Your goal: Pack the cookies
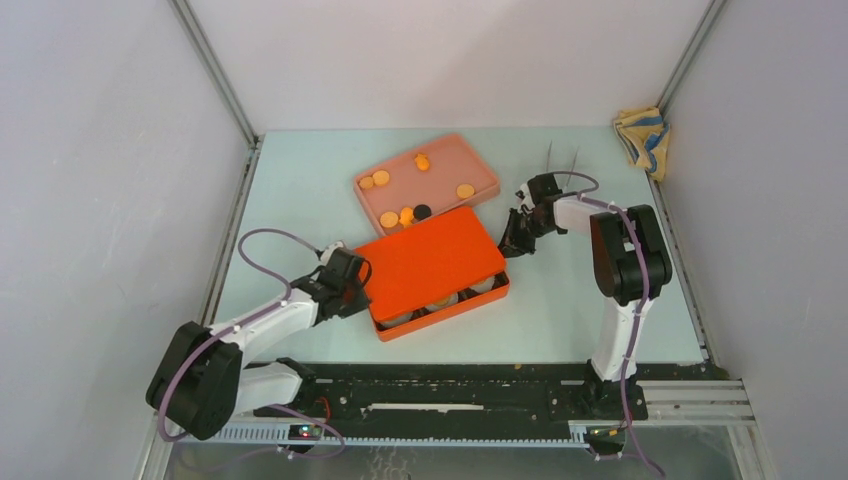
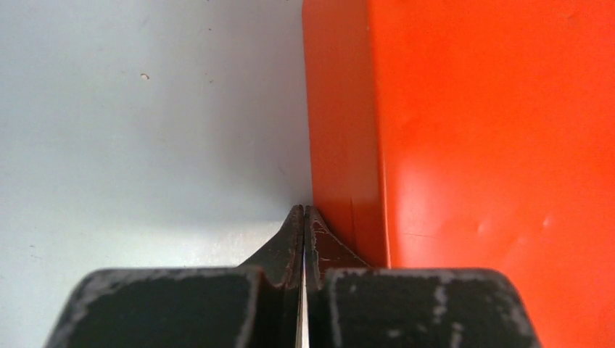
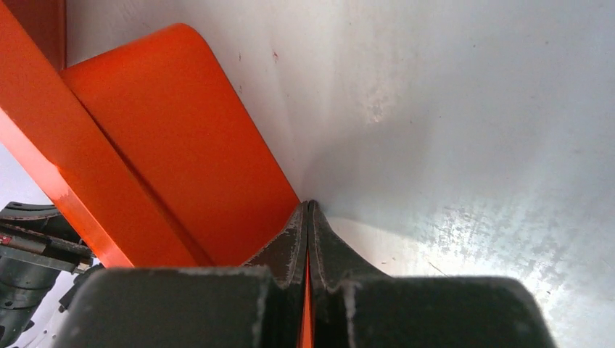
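Several cookies (image 1: 389, 219), orange discs with a black one (image 1: 422, 211) and a star-shaped one (image 1: 423, 161), lie in a pink tray (image 1: 480, 160) at the back. In front of it an orange lid (image 1: 430, 260) sits askew over an orange box (image 1: 445, 312), leaving white paper cups (image 1: 440, 300) showing along the box's front. My left gripper (image 1: 350, 280) (image 2: 304, 210) is shut and empty, its tips against the lid's left wall (image 2: 341, 130). At the lid's right end my right gripper (image 1: 515, 240) (image 3: 308, 204) is shut and empty, its tips against the orange end wall, with orange showing between the jaws.
A yellow and blue cloth (image 1: 640, 135) lies in the back right corner. Two thin sticks (image 1: 560, 160) lie just behind the right arm. Metal frame rails run along both sides of the pale table (image 1: 560, 320).
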Controlling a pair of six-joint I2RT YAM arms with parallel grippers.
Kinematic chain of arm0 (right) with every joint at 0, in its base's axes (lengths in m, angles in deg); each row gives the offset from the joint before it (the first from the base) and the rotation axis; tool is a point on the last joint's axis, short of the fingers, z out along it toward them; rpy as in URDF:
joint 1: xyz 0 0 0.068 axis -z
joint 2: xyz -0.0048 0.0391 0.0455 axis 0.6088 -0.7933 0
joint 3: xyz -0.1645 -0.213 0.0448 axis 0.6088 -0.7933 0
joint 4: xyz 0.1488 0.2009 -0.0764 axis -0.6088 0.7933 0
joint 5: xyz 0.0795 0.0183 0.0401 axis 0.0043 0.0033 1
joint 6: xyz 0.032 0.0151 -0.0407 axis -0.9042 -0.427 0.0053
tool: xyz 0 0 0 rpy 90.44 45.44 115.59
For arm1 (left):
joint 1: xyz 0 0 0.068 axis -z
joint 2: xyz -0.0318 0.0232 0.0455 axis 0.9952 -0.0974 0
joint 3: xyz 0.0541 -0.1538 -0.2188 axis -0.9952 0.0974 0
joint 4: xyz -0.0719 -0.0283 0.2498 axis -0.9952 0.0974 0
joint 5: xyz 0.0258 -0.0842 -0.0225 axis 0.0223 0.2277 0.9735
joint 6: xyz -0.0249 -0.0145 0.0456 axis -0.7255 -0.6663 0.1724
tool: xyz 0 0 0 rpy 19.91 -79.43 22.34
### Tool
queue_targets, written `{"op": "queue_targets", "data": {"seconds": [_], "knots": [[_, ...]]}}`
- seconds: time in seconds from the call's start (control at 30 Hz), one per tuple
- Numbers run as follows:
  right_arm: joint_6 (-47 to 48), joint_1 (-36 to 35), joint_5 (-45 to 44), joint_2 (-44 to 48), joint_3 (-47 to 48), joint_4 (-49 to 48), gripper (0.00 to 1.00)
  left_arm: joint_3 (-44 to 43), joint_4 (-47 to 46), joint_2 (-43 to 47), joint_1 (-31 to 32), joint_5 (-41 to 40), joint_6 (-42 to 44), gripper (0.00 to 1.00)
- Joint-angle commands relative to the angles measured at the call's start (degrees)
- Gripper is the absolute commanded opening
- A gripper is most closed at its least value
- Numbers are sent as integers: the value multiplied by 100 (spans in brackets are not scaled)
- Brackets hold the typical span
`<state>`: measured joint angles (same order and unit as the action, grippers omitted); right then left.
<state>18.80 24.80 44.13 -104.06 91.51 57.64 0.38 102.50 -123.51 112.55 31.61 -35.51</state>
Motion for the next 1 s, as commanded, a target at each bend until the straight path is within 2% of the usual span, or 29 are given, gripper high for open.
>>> {"op": "queue_targets", "data": {"seconds": [0.0,0.1,0.2,0.33,0.47,0.67,0.83,0.97], "knots": [[-118,-461,776,26,104,292,4,-486,-1212,-73,121,775,-200,0],[-83,-338,492,273,36,235,5,-449,-896,76,20,524,-198,0],[-193,-124,904,348,105,51,6,-318,-893,318,-488,702,-148,0],[209,-317,1032,-22,688,771,6,-479,-928,286,-979,903,139,0],[-91,-635,1346,-127,564,387,6,-858,-1125,-196,-1020,1310,191,0],[-658,-966,1682,-451,689,-252,5,-1251,-2244,-1425,-1019,2127,-94,0],[-686,-977,1800,-836,1255,-147,5,-1907,-2256,-2182,-1018,2200,50,0],[-553,-880,1397,-734,1260,73,6,-2058,-1958,-2143,-1025,2197,177,0]]}}
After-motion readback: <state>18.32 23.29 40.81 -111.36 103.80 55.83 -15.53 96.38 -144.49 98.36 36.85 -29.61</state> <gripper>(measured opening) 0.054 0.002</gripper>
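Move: The orange box's middle lies about 16 cm to the left hand's right, 7 cm ahead and slightly above fingertip height; the lid sits on it some 2 cm farther out and 3 cm higher. The pink tray lies 29 cm ahead of the left hand and 16 cm to its right. From the right hand the box is 18 cm left and 6 cm back, the lid's middle 4 cm back and 19 cm left, the tray 16 cm ahead and 19 cm left. Forward with both hands at once, fingers shut, along the box's two side walls: each first hops up about 2 cm while shifting 2–3 cm left, then sinks back beside its wall and drives on. The left hand covers some 10 cm in all, turning slightly counter-clockwise, the right about 6 cm; their tips are on the side walls at start and end. ##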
